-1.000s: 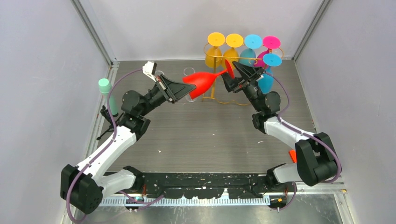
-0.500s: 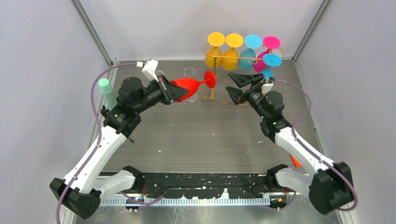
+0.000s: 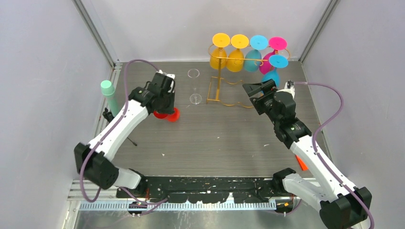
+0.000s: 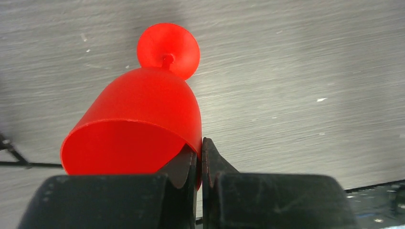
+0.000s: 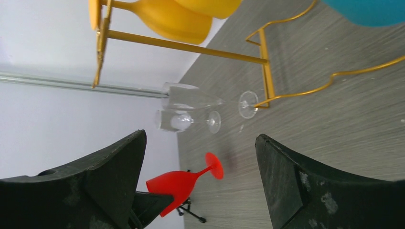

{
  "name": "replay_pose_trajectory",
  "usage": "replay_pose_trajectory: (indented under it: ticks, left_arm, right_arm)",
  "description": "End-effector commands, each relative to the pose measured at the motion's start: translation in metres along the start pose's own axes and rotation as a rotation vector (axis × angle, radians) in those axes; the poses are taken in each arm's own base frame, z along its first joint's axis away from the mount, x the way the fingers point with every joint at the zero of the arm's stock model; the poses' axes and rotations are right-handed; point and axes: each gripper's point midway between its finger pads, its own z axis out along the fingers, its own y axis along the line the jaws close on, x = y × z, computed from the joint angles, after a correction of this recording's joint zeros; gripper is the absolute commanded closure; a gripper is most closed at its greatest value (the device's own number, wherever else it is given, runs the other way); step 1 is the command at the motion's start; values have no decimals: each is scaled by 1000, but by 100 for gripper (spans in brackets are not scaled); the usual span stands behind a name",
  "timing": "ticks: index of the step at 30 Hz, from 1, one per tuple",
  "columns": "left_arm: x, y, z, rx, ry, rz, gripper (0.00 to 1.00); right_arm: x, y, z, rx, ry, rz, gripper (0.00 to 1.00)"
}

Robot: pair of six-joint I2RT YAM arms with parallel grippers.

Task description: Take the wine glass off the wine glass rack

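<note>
The red wine glass (image 4: pixel 143 109) hangs tilted low over the table, its foot (image 4: pixel 168 45) pointing away from the wrist. My left gripper (image 4: pixel 199 152) is shut on its rim, one finger inside the bowl and one outside. From above, the red glass (image 3: pixel 167 114) shows just under the left gripper (image 3: pixel 165 109), left of the gold wine glass rack (image 3: pixel 217 83). Several yellow, blue and magenta glasses (image 3: pixel 234 59) hang on the rack. My right gripper (image 3: pixel 252 95) stands open and holds nothing, right of the rack. In the right wrist view its jaws (image 5: pixel 200 136) frame the red glass (image 5: pixel 179 183).
Two clear glasses (image 5: pixel 191 98) stand on the table left of the rack's base (image 5: pixel 267 71). A green cup (image 3: pixel 107 88) sits on a stand by the left wall. A small orange object (image 3: pixel 299 160) lies near the right arm. Walls close in the sides and back.
The right gripper opened, let go of the red glass's foot and drew back right. The left arm carried the glass from beside the rack down and left, close to the table.
</note>
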Motion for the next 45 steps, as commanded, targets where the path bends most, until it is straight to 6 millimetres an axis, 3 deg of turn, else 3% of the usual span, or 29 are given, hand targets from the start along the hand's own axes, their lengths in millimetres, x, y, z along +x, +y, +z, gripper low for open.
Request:
replay_pose_trajectory:
  ticks: [1,8,14,19,23,27,33,36,39,41,45]
  left_arm:
    - [10,32,7,-173,133,126,100]
    - [4,37,42,-222,213,172,100]
    - [-9,45,55,-205,253,144,100]
    - [-13,54,63,-216,278,120,84]
    - [-21,52,62,-206,271,118,60]
    - [-51,46,43,-186,126,118,41]
    - [-94,36,-3,-140,-100,110,23]
    - [-106,20,-24,-50,-191,103,1]
    - [-113,3,-43,56,-281,105,0]
    - [-112,-9,-56,131,-325,102,0]
    - [-110,-21,-78,219,-413,99,0]
  right_arm:
    - [-21,8,-9,7,-81,-72,11]
    - [-21,6,-12,11,-78,-81,11]
    - [-26,11,-18,1,-94,-97,11]
    - [-35,13,-23,4,-127,-126,11]
    - [-41,16,-28,9,-145,-150,11]
    - [-47,19,-31,22,-158,-201,11]
    - [-61,28,-39,35,-186,-308,8]
    - [-73,39,-45,36,-208,-360,7]
    - [-82,43,-52,73,-213,-412,7]
    - [-98,56,-61,89,-245,-446,6]
    - [-125,62,-68,165,-319,-508,4]
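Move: The left hand holds the red wine glass by its bowl rim, tilted; its standing spot on the table is about 7 cm ahead, 7 cm left and 21 cm below. One clear glass stands some 8 cm beyond that spot and 1 cm to its right, the other 8 cm beyond and 15 cm right. From the empty right hand the spot is about 4 cm ahead, 38 cm left and 28 cm below, the hanging front blue glass roughly 12 cm ahead, 9 cm right, 4 cm below. The left hand lowers the red glass about 5 cm, its wrist tipping some 20 degrees to right it, then eases it about 5 cm forward and a little left, nearly level, before the fingers open wide, let go of the rim and rise some 17 cm clear. The open right hand backs slightly, then swings up and right about 10 cm, rolling its left side down. ##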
